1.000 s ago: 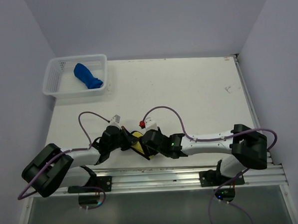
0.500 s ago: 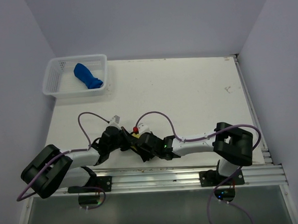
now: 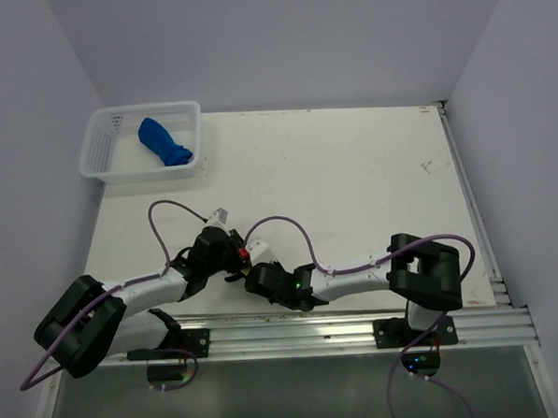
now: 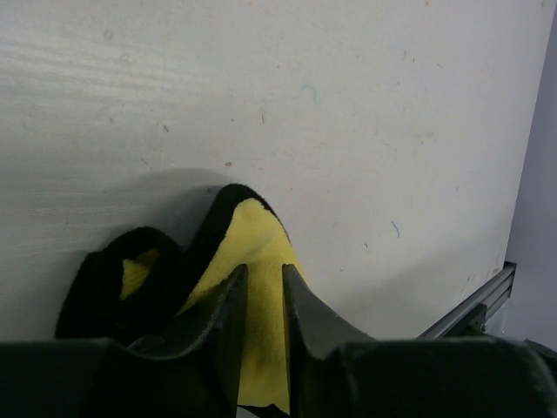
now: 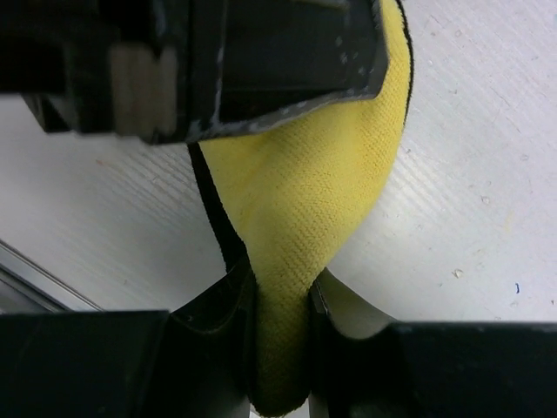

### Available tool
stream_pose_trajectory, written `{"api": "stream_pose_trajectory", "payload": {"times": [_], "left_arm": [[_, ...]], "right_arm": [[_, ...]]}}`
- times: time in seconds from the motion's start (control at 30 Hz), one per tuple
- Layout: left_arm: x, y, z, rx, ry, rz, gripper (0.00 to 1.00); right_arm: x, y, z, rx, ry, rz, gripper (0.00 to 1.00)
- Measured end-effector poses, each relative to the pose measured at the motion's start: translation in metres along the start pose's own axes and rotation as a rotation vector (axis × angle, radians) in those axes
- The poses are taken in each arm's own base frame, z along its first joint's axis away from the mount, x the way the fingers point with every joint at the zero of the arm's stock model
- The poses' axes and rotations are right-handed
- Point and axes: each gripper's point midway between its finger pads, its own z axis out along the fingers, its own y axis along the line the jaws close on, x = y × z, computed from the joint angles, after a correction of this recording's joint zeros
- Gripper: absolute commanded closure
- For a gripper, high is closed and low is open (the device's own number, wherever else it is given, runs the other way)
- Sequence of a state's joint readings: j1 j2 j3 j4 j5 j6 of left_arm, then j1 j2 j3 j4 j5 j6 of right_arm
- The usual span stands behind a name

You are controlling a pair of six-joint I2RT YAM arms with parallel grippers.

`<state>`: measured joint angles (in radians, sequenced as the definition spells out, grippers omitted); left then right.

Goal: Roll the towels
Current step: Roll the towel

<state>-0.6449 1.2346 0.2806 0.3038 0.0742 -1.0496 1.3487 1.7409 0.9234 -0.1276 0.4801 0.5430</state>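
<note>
The yellow towel (image 4: 252, 231), with its black edging, lies bunched on the white table near the front edge. My right gripper (image 5: 283, 280) is shut on a fold of it (image 5: 305, 174), the cloth squeezed between both fingers. My left gripper (image 4: 264, 272) hovers right over the same towel with its jaws a narrow gap apart and yellow cloth showing flat in the gap, unpinched. From above, the two grippers (image 3: 227, 258) (image 3: 256, 278) meet head to head and hide the towel. The blue towel (image 3: 163, 142) lies rolled in the white basket (image 3: 96, 144).
The basket stands at the table's back left corner. The left gripper's black body (image 5: 218, 61) fills the top of the right wrist view, almost touching the cloth. An aluminium rail (image 3: 341, 323) runs along the near edge just this side of both grippers.
The right arm has slid left against the left gripper and its jaws have closed on the yellow towel. The left jaws, shut before, have parted slightly.
</note>
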Motion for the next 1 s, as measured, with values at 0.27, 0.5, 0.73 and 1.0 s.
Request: {"api": "stream_pose_trajectory", "payload": {"times": [0.27,0.5,0.73,1.0], "left_arm": [[-0.037,-0.025,-0.014,-0.043,-0.088,0.042,0.43],[-0.041,-0.013,-0.025,-0.176,-0.06,0.05,0.35],[-0.032,-0.003,-0.032,-0.222,-0.021,0.049,0.32],[-0.029,0.0,-0.033,-0.232,-0.009,0.037,0.3]], "right_arm": [[0.0,-0.013,-0.003,0.089,-0.012,0.028,1.0],[-0.013,-0.021,0.001,0.227,-0.024,0.096,1.0],[-0.03,-0.014,0.012,0.307,-0.043,0.179,0.98],[-0.026,-0.012,0.018,0.323,-0.046,0.218,0.98]]}}
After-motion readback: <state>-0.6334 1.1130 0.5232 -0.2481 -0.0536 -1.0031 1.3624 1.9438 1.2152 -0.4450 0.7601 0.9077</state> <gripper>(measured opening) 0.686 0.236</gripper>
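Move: The left hand's just-loosened fingers still straddle the yellow towel, whose middle lies about 1 cm back and 1 cm right of them, 1 cm below. Its far rolled end is about 4 cm ahead and 3 cm right of the left hand. From the right hand, which already pinches the near end, the towel's middle is some 6 cm ahead and 1 cm left, level in height. The table's front rail runs roughly 12 cm back from the left hand. The left fingers let go of the yellow towel, opening wide while the hand lifts about 4 cm and slightly forward, then swings back and left by 2 to 3 cm. The right hand keeps its pinch on the near end and pushes it about 3 cm forward, veering briefly right and back left, turning about 20 degrees clockwise. ##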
